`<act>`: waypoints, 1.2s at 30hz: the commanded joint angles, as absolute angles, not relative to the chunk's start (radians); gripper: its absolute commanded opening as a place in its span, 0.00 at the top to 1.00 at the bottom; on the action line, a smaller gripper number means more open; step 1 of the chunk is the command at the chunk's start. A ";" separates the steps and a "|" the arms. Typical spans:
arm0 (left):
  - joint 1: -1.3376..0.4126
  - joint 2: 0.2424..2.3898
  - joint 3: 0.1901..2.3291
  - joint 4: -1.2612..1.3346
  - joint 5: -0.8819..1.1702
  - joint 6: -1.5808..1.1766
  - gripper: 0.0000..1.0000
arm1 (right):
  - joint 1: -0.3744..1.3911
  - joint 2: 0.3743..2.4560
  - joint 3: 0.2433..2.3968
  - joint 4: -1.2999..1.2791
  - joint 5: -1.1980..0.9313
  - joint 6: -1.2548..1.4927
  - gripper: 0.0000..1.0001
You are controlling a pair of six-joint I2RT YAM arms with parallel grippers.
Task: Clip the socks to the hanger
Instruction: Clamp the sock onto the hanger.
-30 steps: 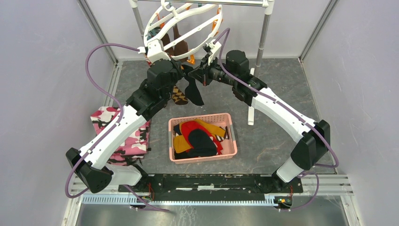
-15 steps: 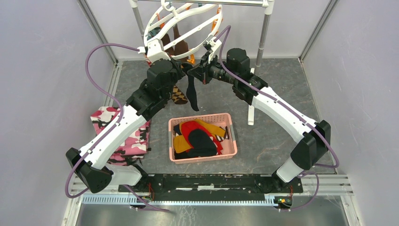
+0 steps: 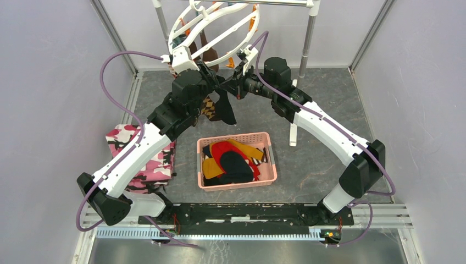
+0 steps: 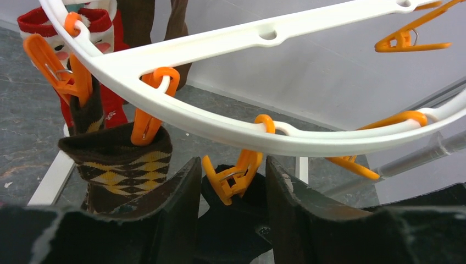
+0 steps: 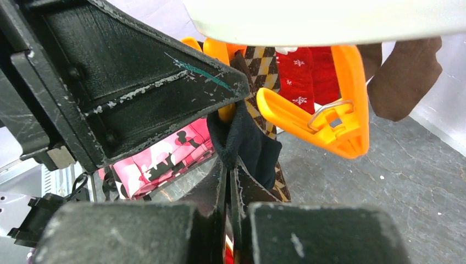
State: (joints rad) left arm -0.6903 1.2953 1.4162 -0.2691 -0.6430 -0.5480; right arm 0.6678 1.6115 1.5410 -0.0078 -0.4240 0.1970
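Observation:
The white round hanger hangs from the rack, and its ring crosses the left wrist view. My left gripper stands open on either side of an orange clip, a gap showing at each finger. That clip bites the top of a black sock. My right gripper is shut on the same black sock, just below the ring. In the top view the sock dangles between both grippers. An argyle sock and a red sock hang clipped to its left. More socks lie in the pink basket.
A pink camouflage cloth lies on the floor at the left. The rack's metal pole stands behind my right arm. Empty orange clips dangle from the ring on the right. A brown sock hangs further back.
My left gripper has opened off the orange clip, which now grips the black sock. The hanger has swung slightly up and back. The right gripper stays shut on the sock.

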 commanded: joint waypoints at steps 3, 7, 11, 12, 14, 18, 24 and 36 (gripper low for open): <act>-0.688 1.260 1.420 -0.268 -0.627 -0.593 0.42 | 0.672 1.604 1.534 0.037 -0.441 0.203 0.91; -0.687 1.216 1.385 -0.270 -0.593 -0.595 0.38 | 0.672 1.589 1.509 0.040 -0.464 0.179 0.70; -0.687 1.133 1.305 -0.252 -0.527 -0.577 0.33 | 0.671 1.557 1.460 0.031 -0.479 0.127 0.46; -0.687 1.106 1.262 -0.229 -0.496 -0.560 0.30 | 0.672 1.547 1.440 0.028 -0.482 0.114 0.44; -0.687 1.027 1.192 -0.186 -0.424 -0.520 0.21 | 0.668 1.521 1.399 0.021 -0.490 0.074 0.37; -0.687 0.871 1.024 -0.075 -0.178 -0.400 0.07 | 0.653 1.449 1.309 0.004 -0.536 -0.055 0.31; -0.687 0.695 0.766 0.093 0.177 -0.314 0.04 | 0.599 1.307 1.176 -0.128 -0.659 -0.394 0.18; -0.691 0.755 0.405 0.374 0.443 -0.486 0.06 | 0.532 1.053 0.867 -0.393 -0.937 -0.921 0.02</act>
State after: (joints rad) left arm -0.6903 0.7071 0.3958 0.2600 0.3099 -0.4103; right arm 0.5419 1.1030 0.9360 -0.3183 -0.8551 -0.7227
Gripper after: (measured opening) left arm 0.955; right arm 0.978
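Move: The sock basket, where both hands head next, lies about 16 cm back, 8 cm right and 35 cm below the left hand; from the right hand it is some 14 cm back, 8 cm right and 33 cm down. The clip gripping the dark sock sits between the left fingertips, about 1 cm ahead. An empty orange clip is some 6 cm right of that clip and 3 cm farther out; the argyle sock's clip is about 5 cm left of it. The right fingers let go of the dark sock's cuff and spread wide; that hand sinks first, then draws back and right, about 13 cm back and 12 down, fingers tipping downward. The left fingers, already easing off the clip, open fully as the hand pulls straight back from the hanger, then drops steeply towards the basket while swinging some 55 degrees clockwise. ##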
